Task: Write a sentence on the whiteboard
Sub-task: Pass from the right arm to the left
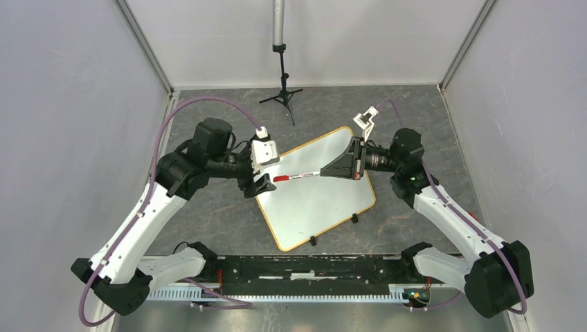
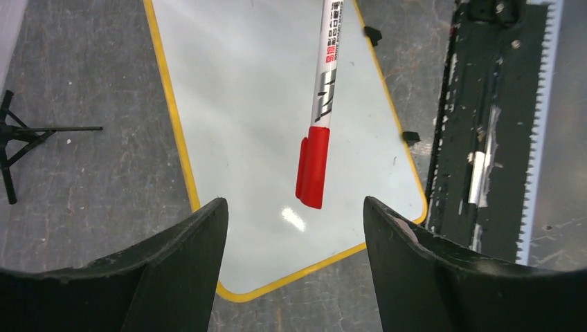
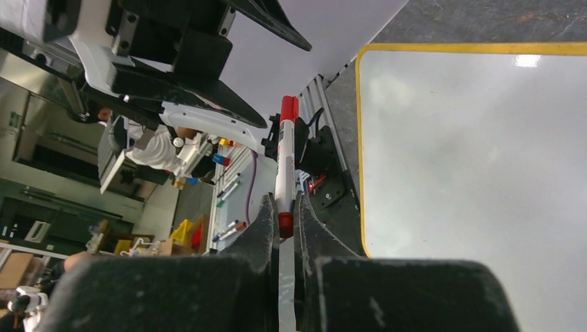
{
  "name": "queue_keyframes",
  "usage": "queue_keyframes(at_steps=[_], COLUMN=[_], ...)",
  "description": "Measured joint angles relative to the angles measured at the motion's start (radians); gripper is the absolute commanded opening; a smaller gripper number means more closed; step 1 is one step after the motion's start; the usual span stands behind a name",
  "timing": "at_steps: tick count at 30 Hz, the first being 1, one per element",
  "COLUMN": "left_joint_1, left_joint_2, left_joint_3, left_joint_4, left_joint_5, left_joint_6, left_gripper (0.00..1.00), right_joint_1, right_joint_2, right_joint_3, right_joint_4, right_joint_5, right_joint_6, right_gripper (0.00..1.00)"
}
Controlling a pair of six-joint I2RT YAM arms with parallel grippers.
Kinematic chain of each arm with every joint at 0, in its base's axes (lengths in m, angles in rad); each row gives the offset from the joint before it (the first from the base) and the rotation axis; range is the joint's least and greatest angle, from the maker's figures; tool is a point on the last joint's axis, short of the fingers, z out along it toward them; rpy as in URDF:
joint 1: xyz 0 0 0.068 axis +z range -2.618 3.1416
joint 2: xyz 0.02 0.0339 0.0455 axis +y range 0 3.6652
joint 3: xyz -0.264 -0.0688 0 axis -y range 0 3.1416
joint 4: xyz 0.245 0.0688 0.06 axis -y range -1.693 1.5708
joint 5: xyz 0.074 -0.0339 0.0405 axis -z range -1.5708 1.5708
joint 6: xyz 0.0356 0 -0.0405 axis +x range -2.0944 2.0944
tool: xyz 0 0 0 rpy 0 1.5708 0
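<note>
The whiteboard (image 1: 311,204) lies tilted on the grey table, orange-framed, its white face (image 2: 249,97) (image 3: 471,173) blank; no sentence is in view. My right gripper (image 1: 324,173) is shut on the rear end of a marker (image 1: 299,176) and holds it level above the board. The marker's red cap (image 2: 312,166) points at my left gripper (image 1: 263,184). In the left wrist view that gripper (image 2: 295,214) is open, and the cap sits just beyond its fingertips with nothing between them. The right wrist view shows the marker (image 3: 284,162) pinched in the right gripper (image 3: 286,211).
A black tripod stand (image 1: 280,93) (image 2: 17,138) stands at the back of the table. The black base rail (image 1: 304,266) (image 2: 484,104) runs along the near edge, close to the board's two clip feet (image 1: 313,241). Grey walls close in both sides.
</note>
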Motion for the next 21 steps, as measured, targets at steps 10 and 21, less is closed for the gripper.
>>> queue_keyframes(at_steps=[10, 21], left_joint_1=[-0.071, -0.107], left_joint_2=[0.042, 0.061], left_joint_3=[0.001, 0.0], left_joint_4=[-0.004, -0.002], left_joint_5=[-0.106, -0.133], left_joint_6=[0.119, 0.148], left_gripper=[0.64, 0.03], right_joint_1=[0.01, 0.035], right_joint_2=[0.051, 0.088], right_joint_3=[-0.017, -0.017], right_joint_4=[0.164, 0.208], right_joint_5=[-0.003, 0.005], right_joint_6=[0.168, 0.182], right_gripper=[0.0, 0.34])
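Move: Below the left hand's open fingers and to their right, the marker's red cap lies about 3 cm down, 3 cm to the right and 1 cm ahead. The right fingertips, pinching the marker's far end, are some 14 cm right, 2 cm ahead and 3 cm lower; the whiteboard's middle is about 12 cm right, 3 cm ahead and 28 cm below. From the right hand the cap is roughly 11 cm left, 1 cm back, about level. Sinking about 2 cm while easing 1 cm to the right and 1 cm forward, the left hand rolls its wrist some 10 degrees to line up with the marker, then shuts its fingers on the red cap. The right hand keeps its pinch on the marker's other end, carrying it about 1.5 cm left into the left gripper with a slight roll. ##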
